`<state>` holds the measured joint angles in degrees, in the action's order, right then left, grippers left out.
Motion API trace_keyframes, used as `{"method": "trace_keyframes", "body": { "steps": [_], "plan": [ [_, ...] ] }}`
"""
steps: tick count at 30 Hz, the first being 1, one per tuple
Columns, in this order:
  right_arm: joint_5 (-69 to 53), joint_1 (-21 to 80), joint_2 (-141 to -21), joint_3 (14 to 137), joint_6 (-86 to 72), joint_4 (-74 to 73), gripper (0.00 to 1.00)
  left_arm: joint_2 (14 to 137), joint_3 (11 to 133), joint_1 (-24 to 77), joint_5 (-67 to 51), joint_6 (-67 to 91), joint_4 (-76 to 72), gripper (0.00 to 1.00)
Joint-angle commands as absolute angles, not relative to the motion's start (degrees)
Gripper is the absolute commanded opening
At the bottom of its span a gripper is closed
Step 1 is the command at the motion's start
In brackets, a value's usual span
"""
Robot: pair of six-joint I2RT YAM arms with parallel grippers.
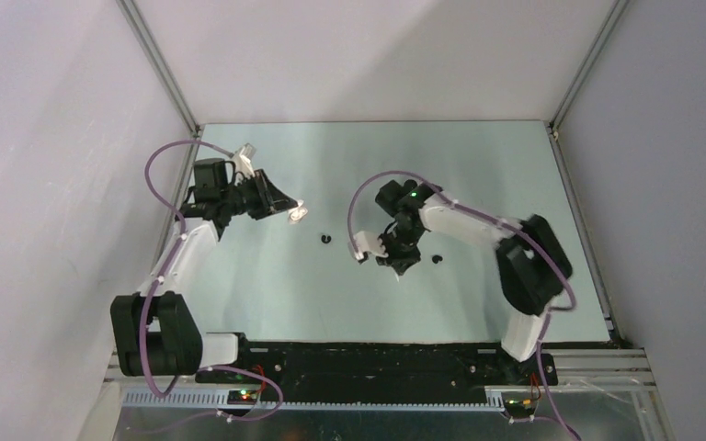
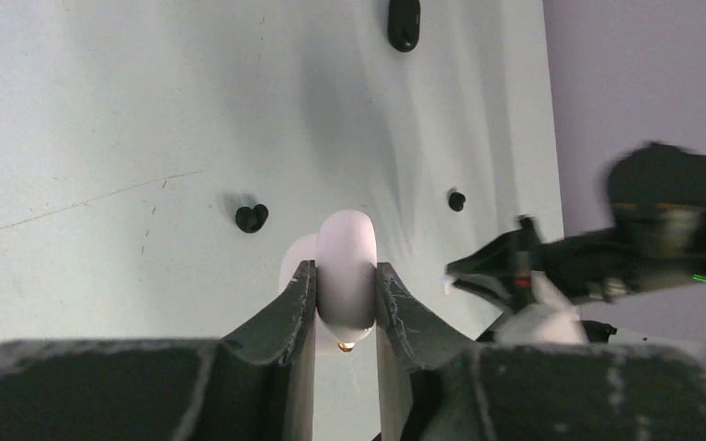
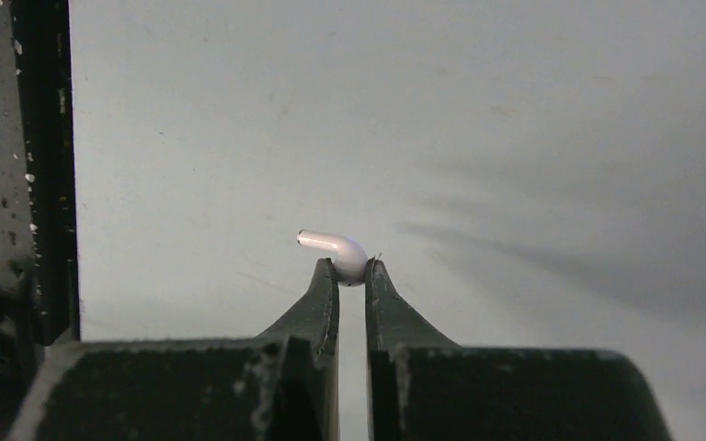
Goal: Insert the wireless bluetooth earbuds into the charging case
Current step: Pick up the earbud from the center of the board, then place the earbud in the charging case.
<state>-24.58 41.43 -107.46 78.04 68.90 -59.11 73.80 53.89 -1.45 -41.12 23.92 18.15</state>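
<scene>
A white charging case (image 2: 347, 248) is clamped between the fingers of my left gripper (image 2: 347, 268), which is shut on it. It is held above the table at the left (image 1: 299, 214), and its lid (image 2: 292, 264) looks swung open behind the left finger. My right gripper (image 3: 351, 272) is shut on a white earbud (image 3: 342, 248), whose short stem points left. In the top view that gripper (image 1: 399, 266) hangs low over the table's middle. Two black earbuds lie loose on the table, one (image 1: 324, 239) between the arms and one (image 1: 437, 260) just right of the right gripper.
A black oblong thing (image 2: 404, 23) lies farther off on the pale green table (image 1: 478, 175); it does not show in the top view. Grey walls close in the table on three sides. The arms' bases stand on the black rail (image 1: 377, 358) at the near edge.
</scene>
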Motion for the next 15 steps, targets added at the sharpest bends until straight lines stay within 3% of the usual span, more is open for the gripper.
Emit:
{"method": "trace_keyframes", "body": {
  "steps": [1, 10, 15],
  "plan": [
    [-19.6, 41.8, -91.1, 79.2, 65.2, -53.7, 0.00, 75.6, 55.9, 0.3, -41.8, 23.6, 16.4, 0.00],
    [2.6, 47.1, -80.3, 79.2, 59.7, -31.6, 0.00, 83.2, 63.4, 7.8, -42.7, 31.3, 12.1, 0.00],
    [7.1, 50.1, -78.9, 79.2, 58.4, -21.1, 0.00, 85.0, 65.2, 11.2, -44.6, 38.4, 6.9, 0.00]
  ]
}}
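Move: Ahead of the right hand by about 11 cm, 23 to its left and 14 higher is the white charging case, held in the left hand. On the board, some 4 cm below the right hand, the left black earbud lies about 10 cm ahead and 17 left, the right black earbud about 5 ahead and 9 right. From the left hand, the white earbud in the right fingers is about 11 cm back, 24 right and 15 below. Lifting the already pinched white earbud fast, the right hand climbs about 21 cm and goes some 8 cm forward, drifting left towards the case, while its wrist swings some 55 degrees so the down-pointing fingers come up to aim forward-left. The left hand, still gripping the case, shifts right to meet it, dipping slightly before rising again. ##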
